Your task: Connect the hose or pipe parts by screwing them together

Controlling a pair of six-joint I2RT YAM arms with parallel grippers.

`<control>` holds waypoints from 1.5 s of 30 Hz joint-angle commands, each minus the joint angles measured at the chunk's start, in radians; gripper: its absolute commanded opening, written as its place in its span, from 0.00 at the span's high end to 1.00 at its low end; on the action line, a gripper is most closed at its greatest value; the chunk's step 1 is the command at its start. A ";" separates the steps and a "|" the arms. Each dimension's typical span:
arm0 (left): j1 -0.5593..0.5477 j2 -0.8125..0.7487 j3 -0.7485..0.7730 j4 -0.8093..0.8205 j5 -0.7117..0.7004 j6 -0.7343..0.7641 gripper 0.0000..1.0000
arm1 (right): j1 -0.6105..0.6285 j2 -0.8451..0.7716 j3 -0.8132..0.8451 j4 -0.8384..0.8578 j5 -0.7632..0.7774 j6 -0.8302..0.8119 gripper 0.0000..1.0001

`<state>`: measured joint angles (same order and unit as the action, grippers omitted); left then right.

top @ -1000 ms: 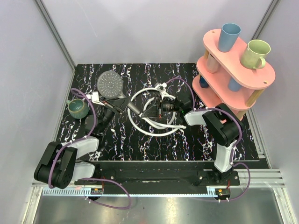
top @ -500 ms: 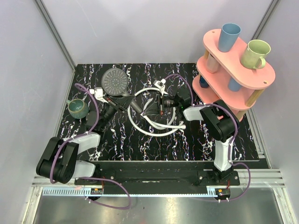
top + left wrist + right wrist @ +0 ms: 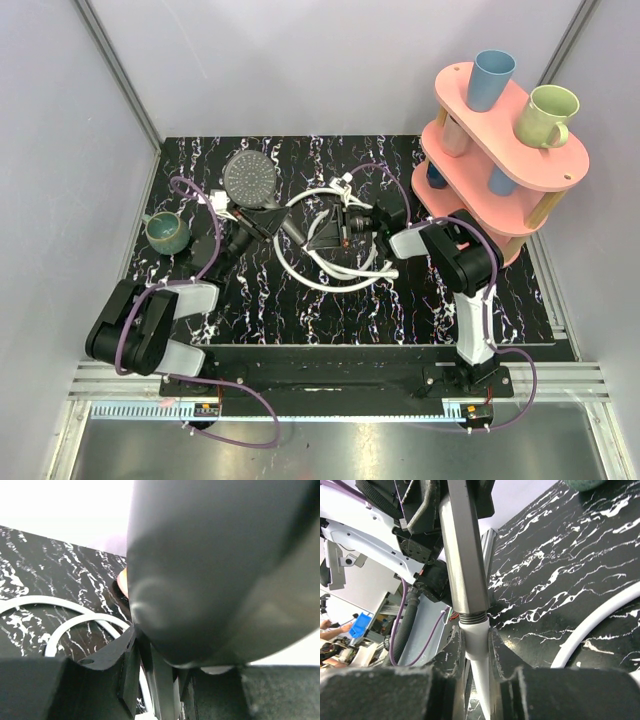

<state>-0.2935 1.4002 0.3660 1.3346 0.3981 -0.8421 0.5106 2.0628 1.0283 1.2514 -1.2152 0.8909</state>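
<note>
The dark grey shower head (image 3: 250, 178) is held off the table, and its straight handle (image 3: 462, 555) runs towards the white hose (image 3: 330, 272), which lies coiled on the black marbled table (image 3: 400, 310). My left gripper (image 3: 262, 220) is shut on the handle; in the left wrist view the head (image 3: 225, 570) fills the frame above my left gripper (image 3: 165, 680). My right gripper (image 3: 322, 236) is shut on the hose's white end fitting (image 3: 475, 640). The fitting sits in line against the handle's threaded end (image 3: 470, 616), between the fingers of my right gripper (image 3: 476, 650).
A pink three-tier shelf (image 3: 500, 150) stands at the back right, with a blue cup (image 3: 490, 78) and a green mug (image 3: 548, 115) on top. A teal mug (image 3: 166, 232) sits at the table's left edge. Purple cables (image 3: 205, 235) arc over both arms.
My left gripper has carried the shower head to the right, towards the hose end. My right gripper has shifted slightly back and left, so the handle's end and the fitting now meet.
</note>
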 commanded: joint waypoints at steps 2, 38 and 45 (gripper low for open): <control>0.028 0.052 -0.099 0.331 -0.007 0.178 1.00 | -0.095 -0.015 0.068 0.273 0.180 0.098 0.75; -0.104 -0.309 -0.035 -0.478 -0.522 0.035 1.00 | 0.446 -0.425 -0.307 -0.428 1.211 -1.202 0.20; -0.110 -0.343 -0.019 -0.529 -0.536 0.047 1.00 | 0.535 -0.346 -0.300 -0.369 1.338 -1.277 0.18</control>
<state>-0.3958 1.0985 0.2840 0.7490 -0.0971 -0.8017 0.9977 1.6745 0.7124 0.7944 0.0010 -0.3038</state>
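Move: The right fingers are still around the white collar at the hose end, which lies midway between their pads. From the left hand, closed on the shower head's handle, that hose end is about 7 cm right, 6 cm back and 6 cm lower. The round head lies some 8 cm ahead, 5 cm left and 4 cm above the left hand. The hose coil's middle lies roughly 8 cm right of the right hand, 1 cm farther out and 15 cm below. The right fingers let go of the hose collar and spread wide as that hand slips about 7 cm forward and a little right. It then loops back 9 cm and left, over a small rise and down, rolling and swinging clockwise until the open fingers face the collar again, pointing left and forward. The left hand keeps its hold on the handle, drops 9 cm, rises partway, then drifts left, turning counter-clockwise about 20 degrees. ##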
